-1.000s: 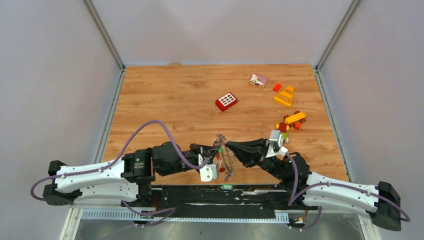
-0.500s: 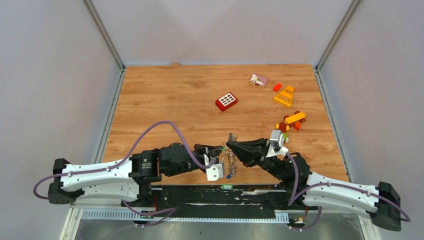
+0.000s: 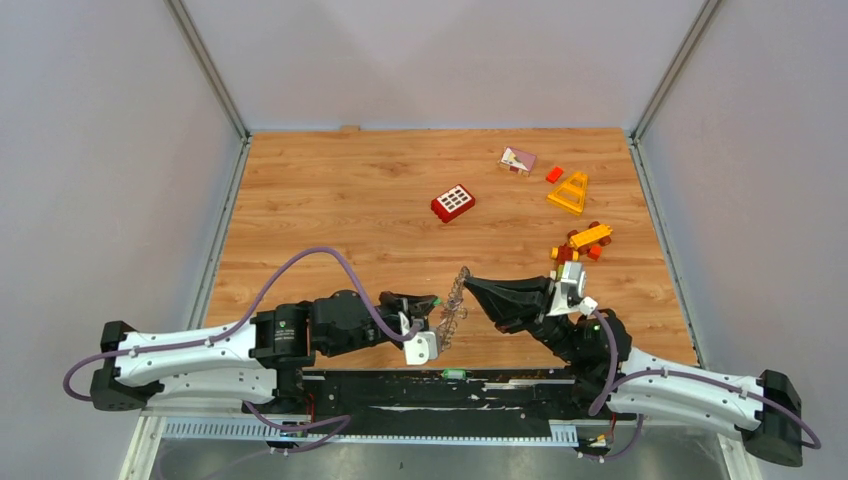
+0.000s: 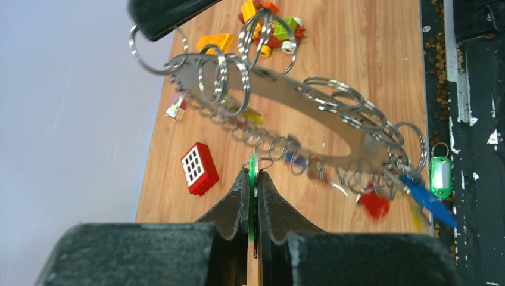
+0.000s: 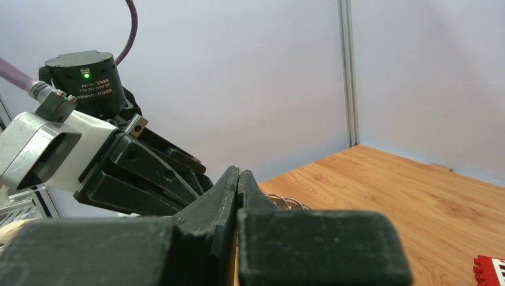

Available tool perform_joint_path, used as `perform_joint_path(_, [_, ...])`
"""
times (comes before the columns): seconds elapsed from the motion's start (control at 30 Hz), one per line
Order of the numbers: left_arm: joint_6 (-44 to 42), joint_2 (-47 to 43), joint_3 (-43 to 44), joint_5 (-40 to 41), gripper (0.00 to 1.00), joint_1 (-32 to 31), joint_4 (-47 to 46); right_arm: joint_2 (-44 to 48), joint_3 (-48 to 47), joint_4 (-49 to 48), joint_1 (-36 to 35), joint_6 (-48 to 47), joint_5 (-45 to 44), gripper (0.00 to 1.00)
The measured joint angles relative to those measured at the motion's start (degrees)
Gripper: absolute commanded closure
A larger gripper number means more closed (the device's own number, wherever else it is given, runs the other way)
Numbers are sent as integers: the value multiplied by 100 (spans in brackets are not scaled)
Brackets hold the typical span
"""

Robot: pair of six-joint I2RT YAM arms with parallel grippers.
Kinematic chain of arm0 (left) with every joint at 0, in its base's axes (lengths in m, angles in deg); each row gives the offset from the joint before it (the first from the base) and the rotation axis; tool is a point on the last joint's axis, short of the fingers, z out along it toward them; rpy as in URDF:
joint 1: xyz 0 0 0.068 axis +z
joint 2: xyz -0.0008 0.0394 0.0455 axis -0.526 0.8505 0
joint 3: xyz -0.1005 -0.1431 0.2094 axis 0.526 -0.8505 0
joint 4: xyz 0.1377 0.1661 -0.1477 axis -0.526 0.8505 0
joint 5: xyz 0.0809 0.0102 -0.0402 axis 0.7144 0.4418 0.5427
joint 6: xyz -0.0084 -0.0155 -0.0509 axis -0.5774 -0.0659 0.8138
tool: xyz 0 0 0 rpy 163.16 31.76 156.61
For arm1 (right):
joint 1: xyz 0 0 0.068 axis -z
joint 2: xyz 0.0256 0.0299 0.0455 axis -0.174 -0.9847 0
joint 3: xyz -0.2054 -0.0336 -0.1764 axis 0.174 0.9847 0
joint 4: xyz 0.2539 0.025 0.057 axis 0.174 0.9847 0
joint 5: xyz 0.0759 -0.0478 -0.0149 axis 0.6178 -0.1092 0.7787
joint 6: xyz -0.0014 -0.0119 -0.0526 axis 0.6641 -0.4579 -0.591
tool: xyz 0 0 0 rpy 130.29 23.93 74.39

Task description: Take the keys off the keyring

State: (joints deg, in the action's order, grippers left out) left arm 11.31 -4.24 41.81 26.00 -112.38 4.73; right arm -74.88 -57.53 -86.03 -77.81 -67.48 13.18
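Observation:
The keyring (image 3: pixel 452 305) hangs edge-on between my two grippers, just above the table's near edge. From the left wrist it is a broad grey metal band (image 4: pixel 286 101) fringed with small rings and keys (image 4: pixel 374 202), some with red and blue heads. My left gripper (image 3: pixel 434 300) (image 4: pixel 252 174) is shut on a thin green key head that hangs from one small ring. My right gripper (image 3: pixel 470 284) (image 5: pixel 238 173) is shut on a small ring at the keyring's far edge. That finger (image 4: pixel 161 15) shows black at the top of the left wrist view.
A red brick (image 3: pixel 453 203) with a white grid lies mid-table. At the back right are a yellow triangle piece (image 3: pixel 569 192), a small red brick (image 3: pixel 554 174) and a pale piece (image 3: pixel 517 161). A brick pile (image 3: pixel 580 245) sits right. A green tag (image 3: pixel 454 374) lies on the black base strip.
The right gripper has drawn back to the right and slightly up. The keyring has tilted between the grippers. The left gripper stayed shut and shifted a little.

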Motion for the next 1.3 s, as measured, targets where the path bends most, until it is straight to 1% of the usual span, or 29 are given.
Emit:
perform_joint_path(0.13, [26, -186, 0, 162, 100, 0, 72, 214, 70, 74, 0, -20, -59, 100])
perform_joint_path(0.27, [328, -249, -13, 442, 100, 0, 153, 470, 72, 343, 0, -109, -107, 100])
perform_joint_path(0.4, [1180, -369, -293, 957, 97, 0, 42, 763, 66, 861, 2, -205, -264, 100])
perform_joint_path(0.47, [1738, -378, -522, 1252, 97, 0, -42, 857, 48, 1193, 2, -262, -389, 100])
perform_joint_path(0.6, [2942, -354, -1060, 1853, 92, 0, -201, 916, 4, 1888, 0, -352, -684, 100])
perform_joint_path(0.63, [3272, -341, -1207, 2026, 88, 2, -214, 911, -7, 2068, 0, -369, -752, 100])
perform_joint_path(0.77, [4393, -256, -1759, 2450, 65, 79, -345, 804, -79, 2581, 2, -417, -964, 100])
perform_joint_path(0.87, [5027, -129, -2068, 2573, 48, 212, -428, 614, -208, 2903, 0, -417, -1132, 100])
perform_joint_path(0.97, [5464, -11, -2170, 2677, 32, 310, -426, 387, -358, 3191, 0, -409, -1294, 100])
perform_joint_path(1.13, [5814, 11, -2173, 2855, 14, 422, -433, 83, -520, 3554, 2, -289, -1674, 100])
perform_joint_path(1.3, [6046, 74, -2100, 3018, 7, 568, -232, -396, -741, 3939, 15, -39, -2367, 100])
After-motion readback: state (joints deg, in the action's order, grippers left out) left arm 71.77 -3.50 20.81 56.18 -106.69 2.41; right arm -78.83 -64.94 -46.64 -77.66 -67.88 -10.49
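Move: The green tag with its key is already in the left fingers, seemingly clear of the keyring. It goes to the black tag and key on the table, about 7 cm ahead of the left hand, 7 cm to its left and 23 cm below. The held keyring's middle is 3 cm to that hand's right; a second green tag lies 8 cm back, 5 cm right, table-low. From the right hand the black tag is some 5 cm ahead, 14 cm left, 30 cm down. The green tag is carried left and slightly forward away from the keyring, then mostly down, some 15 cm, while the left wrist swings about 65 degrees, largely counter-clockwise; the fingers open wide near the bottom and let go of it. The keyring stays pinched in the shut right fingers, which sink about 12 cm and reach 6 cm forward, levelling from their upward tilt. ##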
